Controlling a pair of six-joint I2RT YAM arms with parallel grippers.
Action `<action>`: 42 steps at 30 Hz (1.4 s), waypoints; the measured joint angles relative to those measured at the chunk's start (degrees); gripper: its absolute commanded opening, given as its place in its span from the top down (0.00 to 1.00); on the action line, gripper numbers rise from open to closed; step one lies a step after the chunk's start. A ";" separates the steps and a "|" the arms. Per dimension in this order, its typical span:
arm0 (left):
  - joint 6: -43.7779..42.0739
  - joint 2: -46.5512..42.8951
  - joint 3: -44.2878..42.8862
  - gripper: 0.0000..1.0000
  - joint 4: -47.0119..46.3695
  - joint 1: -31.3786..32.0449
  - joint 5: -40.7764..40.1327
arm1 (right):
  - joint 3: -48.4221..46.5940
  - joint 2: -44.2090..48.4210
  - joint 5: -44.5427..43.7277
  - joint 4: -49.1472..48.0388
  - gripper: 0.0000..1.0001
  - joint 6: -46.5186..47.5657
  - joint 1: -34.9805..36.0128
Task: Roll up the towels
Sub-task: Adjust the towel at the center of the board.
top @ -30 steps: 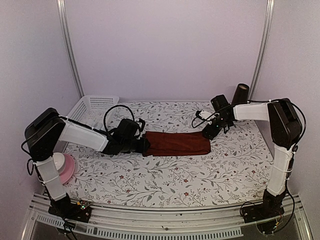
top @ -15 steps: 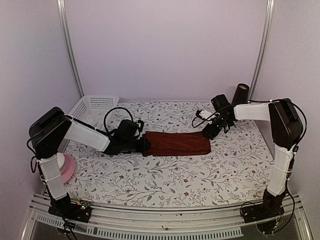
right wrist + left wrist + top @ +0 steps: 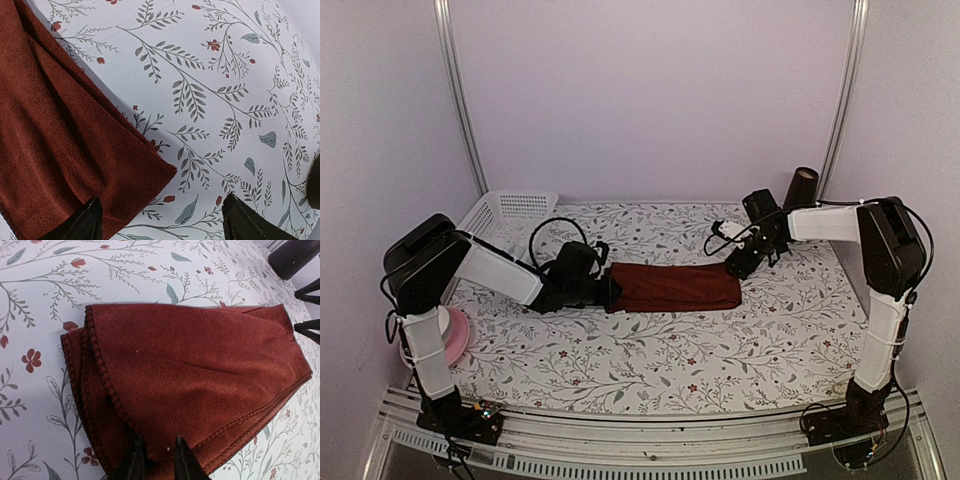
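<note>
One dark red towel [image 3: 675,287] lies folded into a long strip across the middle of the flowered table cover [image 3: 650,350]. My left gripper [image 3: 608,292] is low at the strip's left end. In the left wrist view its two fingers stand close together on the towel [image 3: 200,370], and the left gripper [image 3: 156,460] is still closing on the cloth. My right gripper [image 3: 738,268] hovers at the strip's right end. Seen from the right wrist, the right gripper [image 3: 160,215] is wide open, straddling the towel's [image 3: 60,150] corner with nothing held.
A white plastic basket [image 3: 505,210] stands at the back left. A pink bowl [image 3: 450,335] sits by the left arm's base. A dark cylinder [image 3: 802,187] stands at the back right, close to the right arm.
The left arm's elbow has shifted a little toward the towel, and its jaws have narrowed onto the towel's left end. Neither the right arm nor the towel has moved.
</note>
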State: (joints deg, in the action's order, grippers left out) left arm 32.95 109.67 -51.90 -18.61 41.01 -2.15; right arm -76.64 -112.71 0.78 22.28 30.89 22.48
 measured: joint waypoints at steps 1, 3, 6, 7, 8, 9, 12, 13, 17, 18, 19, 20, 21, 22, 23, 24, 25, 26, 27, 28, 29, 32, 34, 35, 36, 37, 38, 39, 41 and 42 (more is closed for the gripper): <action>0.07 0.00 0.02 0.81 -0.26 0.00 0.07 | 0.00 0.00 0.00 0.00 0.17 0.00 0.00; 0.13 0.00 0.02 0.84 -0.70 -0.02 0.22 | 0.00 0.00 0.00 0.00 0.17 0.00 0.00; 0.33 0.00 0.09 0.94 -1.16 -0.04 0.28 | 0.00 0.00 0.00 0.00 0.17 0.00 0.00; 0.13 0.00 0.15 0.96 -1.31 -0.04 0.31 | 0.00 0.00 0.00 0.00 0.17 0.00 0.00; 0.28 0.00 0.22 0.98 -1.51 -0.07 0.31 | 0.00 0.00 -0.02 0.00 0.17 0.00 0.00; 0.17 0.00 0.28 1.00 -1.66 -0.07 0.35 | 0.00 0.00 0.00 0.00 0.17 0.00 0.00; 0.22 0.00 0.33 1.00 -1.77 -0.07 0.48 | 0.02 0.00 -0.02 0.00 0.17 0.00 0.00; 0.20 0.00 0.33 1.00 -1.81 -0.07 0.50 | 0.00 0.00 -0.02 0.00 0.17 0.00 0.00; 0.22 0.00 0.33 1.00 -2.19 -0.07 0.59 | 0.02 0.00 -0.02 0.00 0.17 0.00 0.00; 0.22 0.00 0.33 1.00 -2.32 -0.07 0.59 | 0.02 0.00 -0.02 0.00 0.17 0.00 0.00; 0.24 0.00 0.46 1.00 -2.62 -0.07 0.57 | 0.02 0.00 -0.02 0.00 0.17 0.00 0.00; 0.31 -0.04 0.76 1.00 -3.13 -0.07 0.52 | 0.02 0.00 -0.04 0.00 0.17 0.00 0.00; 0.35 -0.13 1.18 1.00 -3.52 -0.07 0.46 | 0.02 0.00 -0.04 0.00 0.17 0.00 0.00; 0.50 -0.31 1.73 1.00 -3.69 -0.07 0.33 | 0.02 0.00 -0.04 0.00 0.17 0.00 0.00; 0.70 -0.55 2.27 1.00 -3.78 -0.04 0.22 | 0.02 0.00 -0.04 0.00 0.17 0.00 0.00; 0.85 -0.96 2.84 1.00 -3.76 -0.04 0.07 | 0.02 0.00 -0.04 0.00 0.17 0.00 0.00; 1.20 -1.57 3.63 1.00 -3.72 0.02 -0.17 | 0.02 0.00 -0.04 0.00 0.17 0.00 0.00; 1.42 -2.54 4.52 1.00 -3.67 0.22 -0.44 | 0.02 0.00 -0.04 0.00 0.17 0.00 0.00; 1.70 -3.52 5.31 1.00 -3.67 0.39 -0.79 | 0.02 0.00 -0.02 0.00 0.17 0.00 0.00; 1.95 -4.28 5.81 1.00 -3.69 0.52 -1.18 | 0.02 0.00 -0.04 0.00 0.17 0.00 0.00; 2.32 -5.29 6.45 1.00 -3.78 0.76 -1.73 | 0.02 0.00 -0.02 0.00 0.17 0.02 0.00; 2.93 -7.02 7.61 1.00 -4.31 1.68 -2.80 | 0.02 0.00 0.00 0.02 0.17 0.02 0.00; 3.52 -7.34 8.24 1.00 -4.76 2.29 -3.23 | 0.02 0.00 0.09 0.07 0.17 0.09 0.00; 3.76 -7.34 8.52 1.00 -4.76 2.49 -3.30 | 0.02 0.00 0.24 0.17 0.17 0.17 0.00; 4.00 -7.34 8.87 1.00 -4.72 2.60 -3.30 | 0.02 0.00 0.39 0.28 0.17 0.24 0.00; 4.20 -7.34 9.16 1.00 -4.70 2.64 -3.32 | 0.02 0.00 0.55 0.42 0.17 0.31 0.00; 4.42 -7.34 9.38 1.00 -4.72 2.78 -3.34 | 0.02 0.00 0.76 0.57 0.17 0.46 0.00; 4.66 -7.34 9.60 1.00 -4.72 2.86 -3.45 | 0.02 0.00 0.96 0.70 0.17 0.66 0.02; 5.05 -7.32 9.92 1.00 -4.74 3.10 -3.63 | 0.04 0.00 1.25 0.87 0.17 1.11 0.02; 5.25 -7.32 10.10 1.00 -4.76 3.23 -3.78 | 0.09 0.00 1.33 0.92 0.17 1.46 0.07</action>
State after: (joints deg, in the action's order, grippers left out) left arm 38.20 102.35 -41.80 -23.38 44.25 -5.93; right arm -76.55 -112.71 2.11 23.20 32.36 22.55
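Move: The near-left corner of the red towel's top layer sits practically between the left gripper's part-open fingertips, about 1 cm ahead and 1 cm below. The towel's middle is some 12 cm to the right and 3 cm farther out, 2 cm lower; the top layer's far-left corner lies about 9 cm ahead, 1 cm left and 1 cm down. From the open right gripper, the near-left corner is roughly 23 cm left, 7 cm back and 3 cm below. Shut the left fingers fully while the hand stays almost in place, pinching the top layer's near-left corner. Then draw that corner back towards the base about 4 cm and 1–2 cm left, along the towel's left end, letting the hand lift some 2 cm on the way and sink again. ##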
